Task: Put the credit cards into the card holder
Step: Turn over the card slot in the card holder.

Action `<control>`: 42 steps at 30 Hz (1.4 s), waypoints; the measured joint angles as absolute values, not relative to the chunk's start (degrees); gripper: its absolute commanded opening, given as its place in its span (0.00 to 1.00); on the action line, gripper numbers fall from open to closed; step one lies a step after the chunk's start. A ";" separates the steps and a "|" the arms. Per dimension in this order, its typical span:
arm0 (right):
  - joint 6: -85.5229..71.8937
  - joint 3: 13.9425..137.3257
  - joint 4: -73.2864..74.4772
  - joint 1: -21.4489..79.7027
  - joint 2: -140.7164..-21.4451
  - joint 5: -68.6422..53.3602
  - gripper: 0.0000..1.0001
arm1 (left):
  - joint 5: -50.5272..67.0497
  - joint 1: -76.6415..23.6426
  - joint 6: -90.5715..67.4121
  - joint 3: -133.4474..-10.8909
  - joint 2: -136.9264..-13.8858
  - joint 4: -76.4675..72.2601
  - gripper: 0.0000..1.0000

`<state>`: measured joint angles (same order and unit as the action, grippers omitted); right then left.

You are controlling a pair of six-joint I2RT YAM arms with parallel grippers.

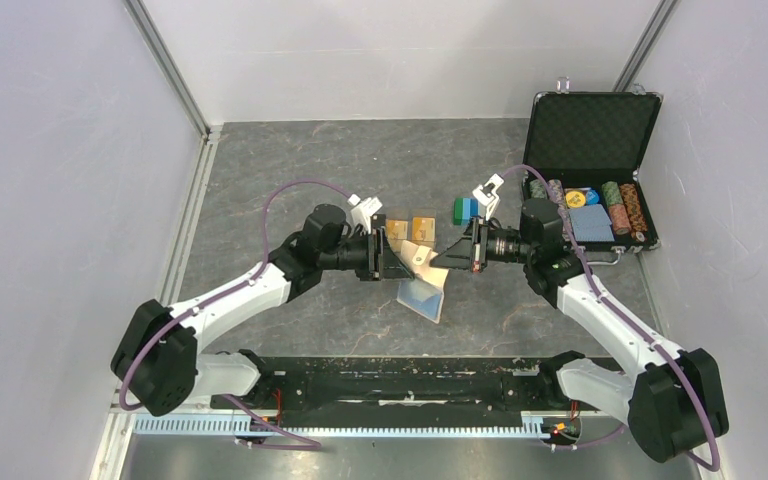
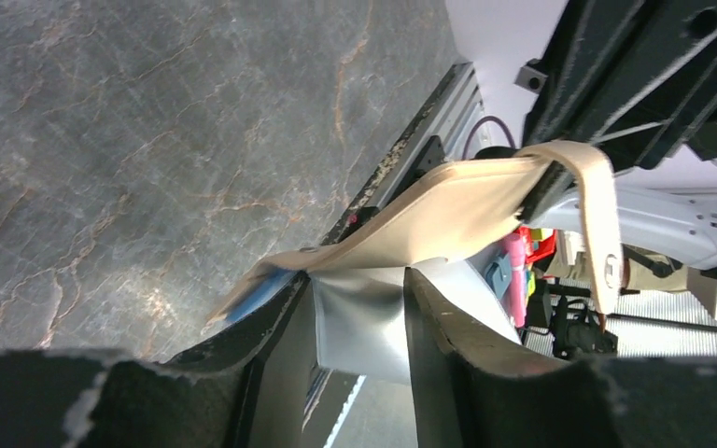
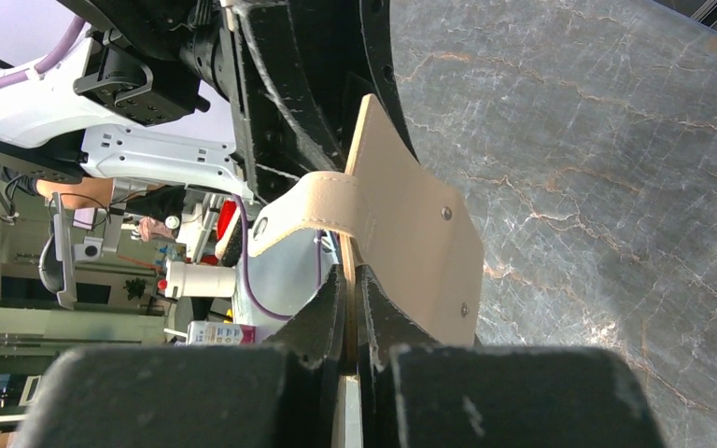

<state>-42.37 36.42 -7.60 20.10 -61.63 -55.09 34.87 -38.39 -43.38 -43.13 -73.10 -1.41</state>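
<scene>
The tan card holder (image 1: 422,262) hangs above the table's middle, held between both arms, with its light-blue lining (image 1: 426,296) drooping toward me. My right gripper (image 3: 350,273) is shut on the thin edge of the card holder's tan panel (image 3: 411,224); the snap tab (image 3: 308,217) curls off to the left. My left gripper (image 2: 357,280) has its jaws apart at the card holder (image 2: 439,210), with a pale grey inner panel (image 2: 359,317) lying across the gap. Two orange-gold credit cards (image 1: 397,229) (image 1: 422,226) lie flat on the table just behind the grippers.
A green-and-blue block stack (image 1: 465,209) stands behind my right gripper (image 1: 452,255). An open black chip case (image 1: 592,170) with poker chips sits at the back right. White walls with metal rails close in the grey marbled table (image 1: 290,160).
</scene>
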 measured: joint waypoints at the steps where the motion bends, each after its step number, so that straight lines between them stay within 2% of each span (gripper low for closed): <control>1: -42.37 36.42 -7.60 20.08 -61.63 -55.09 0.00 | 35.14 -38.39 -43.75 -42.89 -72.84 -2.17 0.49; 9: -42.48 36.51 -7.66 20.03 -61.56 -55.66 0.00 | 37.23 -38.33 -49.69 -41.21 -71.61 -12.14 0.66; 14: -43.11 36.67 -7.94 20.03 -61.32 -56.03 0.00 | 37.93 -38.33 -52.60 -40.86 -71.61 -17.85 0.67; 18: -44.42 37.06 -9.15 20.03 -61.23 -56.93 0.00 | 38.20 -38.33 -54.63 -40.84 -71.61 -21.87 0.62; 23: -45.56 37.60 -9.87 20.12 -61.23 -57.76 0.00 | 38.46 -38.28 -56.36 -40.84 -71.59 -25.96 0.44; 28: -45.50 37.82 -9.61 20.43 -61.25 -57.80 0.00 | 38.17 -38.20 -56.77 -40.86 -71.22 -25.02 0.44; 35: -42.02 39.40 -5.56 20.86 -61.56 -54.85 0.00 | 34.81 -38.22 -56.75 -41.10 -69.63 -18.28 0.54; 42: -38.04 39.86 -3.03 20.45 -61.58 -48.64 0.00 | 33.56 -38.41 -56.77 -41.08 -69.43 -11.73 0.68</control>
<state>-38.04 39.86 -3.03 20.45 -61.58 -48.64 33.56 -38.41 -56.77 -41.08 -69.43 -11.73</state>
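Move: The card slot's loose clear sleeve hangs right between my half-open left fingertips, its middle about 2 cm to the right and 1 cm back. My right fingers pinch the card holder's tan cover; from them the sleeve lies some 4 cm left, 3 cm back and 5 cm lower. On the table some 16 cm below my left hand, the two orange card boxes sit about 9 cm ahead of it, one 2 cm left, the other 3 cm right. With my left hand I sweep up about 8 cm along the sleeve, easing 2 cm right towards the holder, tipping my fingertips up some 20 degrees and spreading them; I narrow them near the top, then sink back 3–4 cm, drawing slightly left and levelling a little as they open again. My right hand keeps its pinch on the cover, lifting it about 2 cm, then lowering it and carrying it some 2 cm forward. ##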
